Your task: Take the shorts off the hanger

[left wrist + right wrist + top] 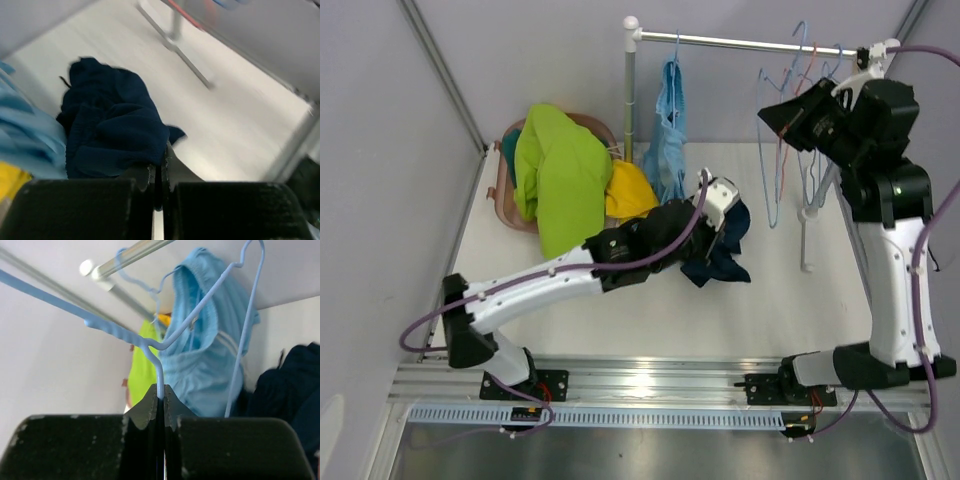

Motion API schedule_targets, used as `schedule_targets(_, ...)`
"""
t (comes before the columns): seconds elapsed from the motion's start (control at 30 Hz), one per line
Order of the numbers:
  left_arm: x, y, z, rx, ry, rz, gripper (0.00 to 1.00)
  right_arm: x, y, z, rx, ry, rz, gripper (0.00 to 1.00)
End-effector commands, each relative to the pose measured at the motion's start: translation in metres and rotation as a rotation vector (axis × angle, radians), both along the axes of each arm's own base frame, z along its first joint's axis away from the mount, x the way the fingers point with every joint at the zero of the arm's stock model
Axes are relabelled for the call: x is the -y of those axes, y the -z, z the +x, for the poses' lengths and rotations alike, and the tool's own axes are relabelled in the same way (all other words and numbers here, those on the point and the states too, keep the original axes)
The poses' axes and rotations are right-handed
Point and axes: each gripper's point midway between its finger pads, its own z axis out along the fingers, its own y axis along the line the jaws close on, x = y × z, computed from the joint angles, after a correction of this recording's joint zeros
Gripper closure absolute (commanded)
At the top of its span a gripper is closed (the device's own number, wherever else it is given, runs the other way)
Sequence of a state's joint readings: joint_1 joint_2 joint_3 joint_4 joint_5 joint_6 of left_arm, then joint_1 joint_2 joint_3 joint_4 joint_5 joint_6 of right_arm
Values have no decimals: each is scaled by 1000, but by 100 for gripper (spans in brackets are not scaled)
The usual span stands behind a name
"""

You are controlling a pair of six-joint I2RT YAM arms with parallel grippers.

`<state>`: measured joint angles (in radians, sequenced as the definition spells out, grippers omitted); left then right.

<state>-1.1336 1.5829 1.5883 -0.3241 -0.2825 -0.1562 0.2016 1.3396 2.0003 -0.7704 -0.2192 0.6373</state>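
The navy shorts (725,255) hang bunched from my left gripper above the table mid-right. My left gripper (726,222) is shut with its fingertips in the navy cloth (115,135); in the left wrist view my left gripper (161,156) shows almost no gap. My right gripper (767,112) is raised at the right end of the rail and is shut on the wire of an empty light blue hanger (775,170); the right wrist view shows my right gripper (161,392) pinching that hanger (159,371). The light blue shorts (668,140) hang on a hanger from the rail and also show in the right wrist view (200,360).
A pink basket (506,205) at the back left holds the lime green shorts (560,175), the yellow shorts (628,190) and a dark teal edge (508,150). The rail (740,42) carries several empty hangers (810,60). Its post (630,95) and right foot (807,240) stand on the table.
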Motion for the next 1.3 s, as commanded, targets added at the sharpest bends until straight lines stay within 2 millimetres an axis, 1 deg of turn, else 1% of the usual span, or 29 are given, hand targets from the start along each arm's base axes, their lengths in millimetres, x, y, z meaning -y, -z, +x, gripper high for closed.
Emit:
schedule_targets(0.0, -49, -99, -49, 76, 6, -215, 100, 4, -1, 40, 19, -1, -18, 100)
schedule_targets(0.07, -69, -110, -60, 84, -3, -197, 100, 7, 0, 54, 18, 12, -16, 100)
schedule_targets(0.1, -89, -134, -63, 108, -33, -234, 100, 7, 4, 65, 11, 7, -16, 100)
schedule_targets(0.13, -105, -148, -63, 141, -50, -222, 100, 11, 4, 72, 16, 18, -12, 100)
schedule_targets(0.2, -140, -177, -55, 230, -138, -229, 100, 15, 7, 82, 12, 27, -6, 100)
schedule_targets(0.23, -157, -198, -51, 315, -157, -211, 100, 17, 13, 91, 1, 30, -5, 100)
schedule_targets(0.3, -183, -214, -33, 360, -230, -194, 100, 20, 17, 99, -4, 35, -13, 100)
schedule_targets(0.33, -186, -209, -22, 357, -241, -142, 100, 21, 23, 104, -14, 34, -14, 100)
schedule_targets(0.37, -218, -243, -10, 398, -316, -200, 100, 24, 25, 107, -20, 41, -16, 100)
schedule_targets(0.43, -225, -261, 4, 444, -331, -188, 100, 26, 35, 114, -38, 46, -28, 100)
schedule_targets(0.47, -236, -264, 18, 465, -378, -164, 100, 27, 38, 115, -43, 47, -29, 100)
schedule_targets(0.5, -249, -293, 16, 514, -403, -208, 100, 27, 40, 116, -46, 46, -29, 100)
schedule_targets(0.53, -238, -283, 38, 511, -413, -142, 100, 27, 46, 119, -54, 45, -32, 100)
schedule_targets(0.57, -255, -296, 48, 539, -469, -151, 100, 27, 49, 121, -58, 46, -34, 100)
schedule_targets(0.6, -264, -308, 54, 562, -498, -182, 100, 28, 52, 122, -64, 47, -36, 100)
schedule_targets(0.63, -271, -300, 82, 535, -540, -177, 100, 28, 55, 124, -69, 46, -37, 100)
schedule_targets(0.67, -281, -313, 87, 559, -574, -212, 100, 28, 60, 128, -80, 44, -41, 100)
schedule_targets(0.73, -298, -313, 112, 558, -643, -236, 100, 27, 65, 132, -90, 39, -40, 100)
schedule_targets(0.77, -298, -308, 129, 550, -651, -238, 100, 26, 68, 134, -96, 34, -40, 100)
schedule_targets(0.8, -301, -316, 136, 577, -661, -269, 100, 26, 73, 138, -106, 29, -41, 100)
schedule_targets(0.83, -314, -319, 147, 588, -696, -283, 100, 26, 75, 139, -109, 29, -45, 100)
schedule_targets(0.87, -311, -314, 166, 589, -689, -281, 100, 26, 78, 142, -115, 30, -47, 100)
schedule_targets(0.93, -319, -327, 178, 631, -693, -333, 100, 25, 86, 147, -130, 23, -50, 100)
schedule_targets(0.97, -328, -325, 191, 641, -699, -329, 100, 24, 88, 148, -133, 21, -51, 100)
schedule_targets(1.0, -327, -323, 208, 649, -701, -359, 100, 25, 93, 151, -145, 21, -51, 100)
schedule_targets(1.07, -340, -317, 228, 646, -722, -383, 100, 23, 97, 152, -149, 14, -48, 100)
schedule_targets(1.1, -335, -312, 236, 634, -678, -395, 100, 23, 102, 153, -159, 14, -47, 100)
schedule_targets(1.17, -334, -282, 265, 560, -678, -382, 100, 21, 104, 154, -156, 10, -43, 100)
schedule_targets(1.27, -336, -218, 304, 438, -738, -301, 100, 20, 113, 158, -175, 6, -41, 100)
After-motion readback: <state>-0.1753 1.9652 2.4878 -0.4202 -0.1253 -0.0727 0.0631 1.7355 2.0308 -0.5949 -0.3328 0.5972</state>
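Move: The left hand already holds the navy shorts; the bin lies about 25 cm ahead and 36 cm left of it, some 27 cm below. Between them hang the light blue shorts, roughly 15 cm ahead, 10 cm left and 5 cm lower. From the right hand, with its empty blue hanger, the rod spot is about 15 cm ahead, 2 cm right, 3 cm up; the red hanger is some 15 cm ahead, 7 cm right, 5 cm down. Bring the left gripper back a little and up, keeping its pinch on the navy shorts, then swing left and forward around the near side of the light blue shorts to the bin, turning counter-clockwise and sinking about 12 cm at the end. Meanwhile push the right hand some 15 cm forward and 11 cm down, still gripping the blue hanger, to bring its hook onto the rod. ##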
